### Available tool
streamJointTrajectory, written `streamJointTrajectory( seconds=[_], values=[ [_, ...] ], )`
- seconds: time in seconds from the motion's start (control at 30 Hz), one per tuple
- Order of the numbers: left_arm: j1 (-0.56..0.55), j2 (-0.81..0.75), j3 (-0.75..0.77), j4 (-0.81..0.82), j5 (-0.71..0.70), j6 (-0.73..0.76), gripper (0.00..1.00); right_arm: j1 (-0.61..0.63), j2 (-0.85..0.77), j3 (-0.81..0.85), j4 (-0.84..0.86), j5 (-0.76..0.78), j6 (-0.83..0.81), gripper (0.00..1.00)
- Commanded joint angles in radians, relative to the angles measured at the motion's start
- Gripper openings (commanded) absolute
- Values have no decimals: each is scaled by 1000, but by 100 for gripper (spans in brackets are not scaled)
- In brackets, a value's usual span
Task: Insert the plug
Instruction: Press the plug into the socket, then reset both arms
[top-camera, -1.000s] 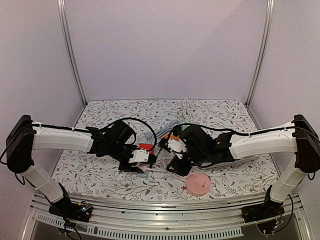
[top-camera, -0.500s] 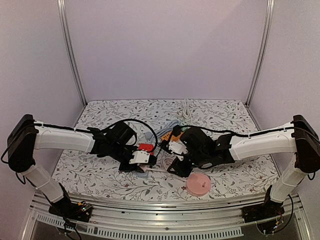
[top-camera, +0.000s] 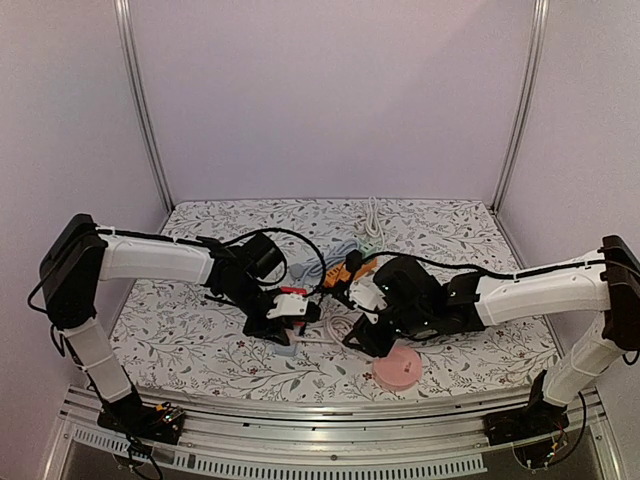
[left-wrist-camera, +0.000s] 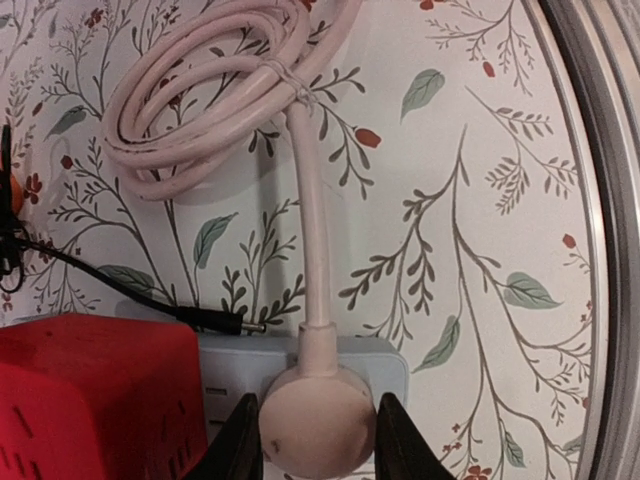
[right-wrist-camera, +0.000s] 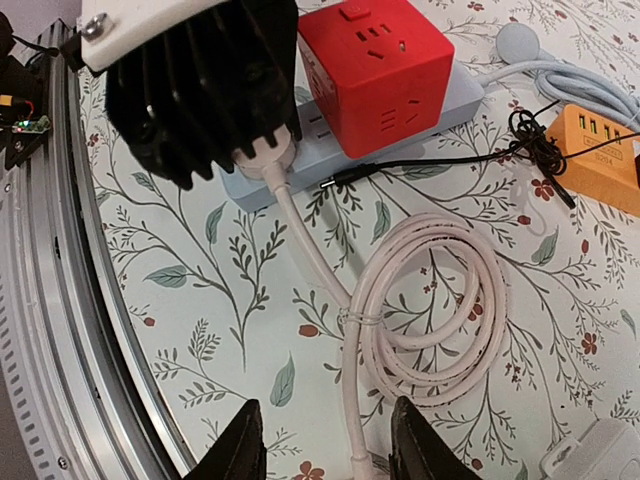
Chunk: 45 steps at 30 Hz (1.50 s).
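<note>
The plug (left-wrist-camera: 318, 420) is a round pinkish-white cap. My left gripper (left-wrist-camera: 318, 445) is shut on it, one black finger on each side. It sits against the face of a pale blue power strip (left-wrist-camera: 415, 362), at the strip's end. How deep it sits is hidden. Its white cable (left-wrist-camera: 310, 220) runs off to a tied coil (right-wrist-camera: 430, 300). In the right wrist view the left gripper (right-wrist-camera: 262, 150) holds the plug (right-wrist-camera: 268, 152) on the strip (right-wrist-camera: 300, 180). My right gripper (right-wrist-camera: 330, 445) hovers open over the cable, which passes between its fingers untouched.
A red cube socket (right-wrist-camera: 375, 60) sits on the power strip beside the plug. A thin black lead (right-wrist-camera: 400, 170) lies across the cloth. An orange hub (right-wrist-camera: 600, 150) lies further back. A pink round disc (top-camera: 397, 368) rests near the table's front rail (top-camera: 330, 405).
The left gripper's fingers have closed in on the plug. The right gripper has shifted a little to the right.
</note>
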Motion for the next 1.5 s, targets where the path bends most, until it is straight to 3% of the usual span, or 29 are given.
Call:
streamJointTrajectory(
  seconds=[0.0, 0.33, 0.53, 0.57, 0.67, 0.73, 0.97, 1.17, 1.27, 1.33, 1.47],
  values=[
    [16, 59, -128, -62, -125, 26, 0, -4, -39, -11, 30, 17, 12, 41],
    [53, 89, -187, 0, -192, 118, 0, -4, 19, 81, 18, 19, -23, 41],
    [44, 64, -159, -30, -137, 138, 0, -4, 26, 84, 0, 17, -21, 43],
    [41, 55, -143, -42, -123, 133, 7, -4, 16, 82, -2, 22, -20, 44],
    [34, 32, -67, -78, -89, 97, 41, -4, -6, 81, -11, 45, -19, 47],
    [28, 12, -17, -108, -83, 79, 52, -4, -27, 83, -15, 62, -18, 49],
    [-4, -87, 55, -182, -88, 69, 57, -4, -94, 98, -34, 118, -7, 52],
    [-7, -249, 7, -236, -112, 96, 57, -8, -176, 114, -127, 235, 20, 57],
    [52, -332, -8, -176, -112, -31, 59, -69, -213, 140, -250, 323, 78, 64],
    [113, -369, 13, -115, -124, -225, 62, -138, -240, 142, -298, 352, 134, 78],
    [232, -473, -9, 53, -219, -467, 70, -343, -316, 135, -368, 372, 205, 92]
  ],
)
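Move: Directly below the left hand, about 2 cm down, is the end socket of the blue-grey strip, where the fingers already hold the pink plug. From that hand the red cube stands some 7 cm ahead and 1 cm to the right, the black jack 4 cm right and 1 cm ahead, the pink coil 13 cm right and 2 cm ahead. From the right hand the socket lies about 18 cm left, 2 cm ahead and 7 cm below. Keeping its grip on the pink plug, the left hand bears down barely 1 cm into the strip's end socket, then opens, lets go and climbs about 12 cm, swinging left and forward at the last with a counter-clockwise turn. The right hand rises slightly, then goes up, right and forward, about 10 cm each way, away from the plug, turning clockwise and opening wide. ##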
